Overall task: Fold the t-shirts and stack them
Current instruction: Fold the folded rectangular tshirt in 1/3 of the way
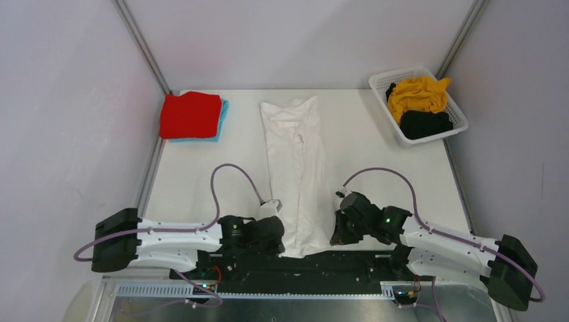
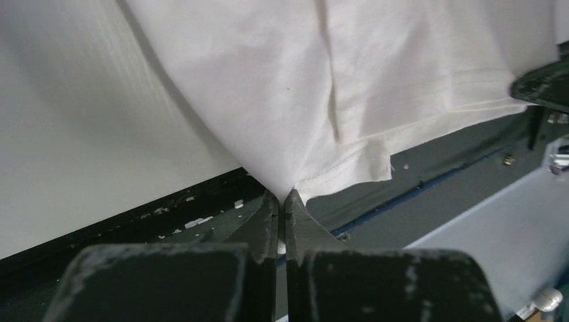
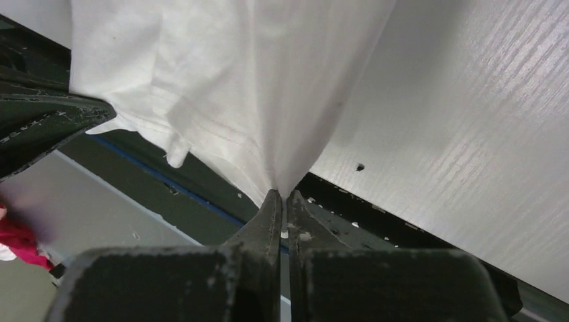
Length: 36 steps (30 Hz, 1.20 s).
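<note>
A white t-shirt [image 1: 295,168] lies in a long narrow strip down the middle of the table, its hem at the near edge. My left gripper [image 1: 280,236] is shut on the hem's left corner, the cloth [image 2: 282,100] pinched at the tips [image 2: 282,196]. My right gripper [image 1: 335,235] is shut on the hem's right corner, where the fabric [image 3: 228,87] gathers into the tips [image 3: 282,194]. A folded red t-shirt [image 1: 190,114] rests on a light blue one [image 1: 222,115] at the back left. Mustard yellow [image 1: 417,94] and black [image 1: 425,123] t-shirts lie crumpled in the basket.
A white slotted basket [image 1: 402,137] stands at the back right corner. White walls close in the table on three sides. The dark mounting rail [image 1: 302,265] runs along the near edge below the hem.
</note>
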Tool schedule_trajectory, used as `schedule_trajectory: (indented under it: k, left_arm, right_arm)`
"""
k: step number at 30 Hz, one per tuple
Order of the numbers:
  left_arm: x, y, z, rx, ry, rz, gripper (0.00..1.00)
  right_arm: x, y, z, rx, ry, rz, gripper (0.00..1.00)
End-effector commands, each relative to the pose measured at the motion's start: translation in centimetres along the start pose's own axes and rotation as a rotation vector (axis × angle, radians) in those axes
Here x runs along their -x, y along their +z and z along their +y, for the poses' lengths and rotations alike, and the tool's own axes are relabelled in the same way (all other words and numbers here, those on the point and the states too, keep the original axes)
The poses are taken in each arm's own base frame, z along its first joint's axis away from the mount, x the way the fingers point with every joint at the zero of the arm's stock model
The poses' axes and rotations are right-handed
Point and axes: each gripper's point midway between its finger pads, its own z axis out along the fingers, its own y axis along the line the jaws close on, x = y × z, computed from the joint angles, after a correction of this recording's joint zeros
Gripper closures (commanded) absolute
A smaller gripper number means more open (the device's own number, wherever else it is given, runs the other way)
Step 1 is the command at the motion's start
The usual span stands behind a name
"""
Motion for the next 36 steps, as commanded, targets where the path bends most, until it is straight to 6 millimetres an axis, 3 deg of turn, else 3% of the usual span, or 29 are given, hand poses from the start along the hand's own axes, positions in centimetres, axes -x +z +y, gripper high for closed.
schedule_trajectory:
  k: [1, 5, 8, 11, 20, 23, 31, 36]
  left_arm:
    - [3.6, -2.2, -2.6, -0.087, 0.040, -0.115, 1.00]
    - [7.1, -2.7, -3.4, -0.104, 0.095, -0.164, 1.00]
    - [11.0, -3.2, -4.1, -0.095, 0.092, -0.230, 1.00]
    - [14.8, -3.0, -2.6, -0.037, 0.043, -0.286, 1.00]
    - [23.2, -2.3, 0.3, 0.050, -0.054, -0.357, 1.00]
    - [25.7, -2.1, 1.1, 0.059, -0.087, -0.368, 1.00]
    - [30.2, 0.4, 3.4, 0.111, -0.136, -0.348, 1.00]
    - [32.6, 1.3, 4.2, 0.120, -0.155, -0.350, 1.00]
  right_arm:
    - [1.6, -1.3, 1.6, 0.059, -0.028, -0.044, 1.00]
    - [4.9, -2.2, 2.5, 0.065, -0.023, -0.108, 1.00]
    - [7.7, -2.3, 2.6, 0.058, -0.003, -0.154, 1.00]
    - [11.4, -2.7, 2.8, 0.058, 0.018, -0.227, 1.00]
    - [22.6, -2.8, 3.7, 0.084, 0.024, -0.389, 1.00]
    - [24.7, -1.6, 2.9, 0.063, 0.028, -0.373, 1.00]
    - [30.3, -0.5, 1.2, 0.066, 0.029, -0.397, 1.00]
    - [32.3, 1.4, 0.0, 0.073, 0.039, -0.371, 1.00]
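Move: The middle of the white t-shirt strip, where the held hem is being taken, lies about 30 cm ahead and 6 cm to the right of the left hand, 2 cm below; from the right hand, some 28 cm ahead, 11 cm left and 4 cm down. Its far end is roughly 48 cm ahead and 3 cm right of the left hand. The red t-shirt lies 44 cm ahead and 31 cm left of that hand; the white basket stands about 45 cm ahead and 32 cm right of the right hand. Forward together, nearly 30 cm, both hands carry the hem's two corners from the table's near edge over the strip in a low arc, rising about 8 cm early and sinking a little at the end. The shut fingers keep their pinch; both tips tilt outward, the left hand turning some 20 degrees counter-clockwise, the right a little clockwise. ##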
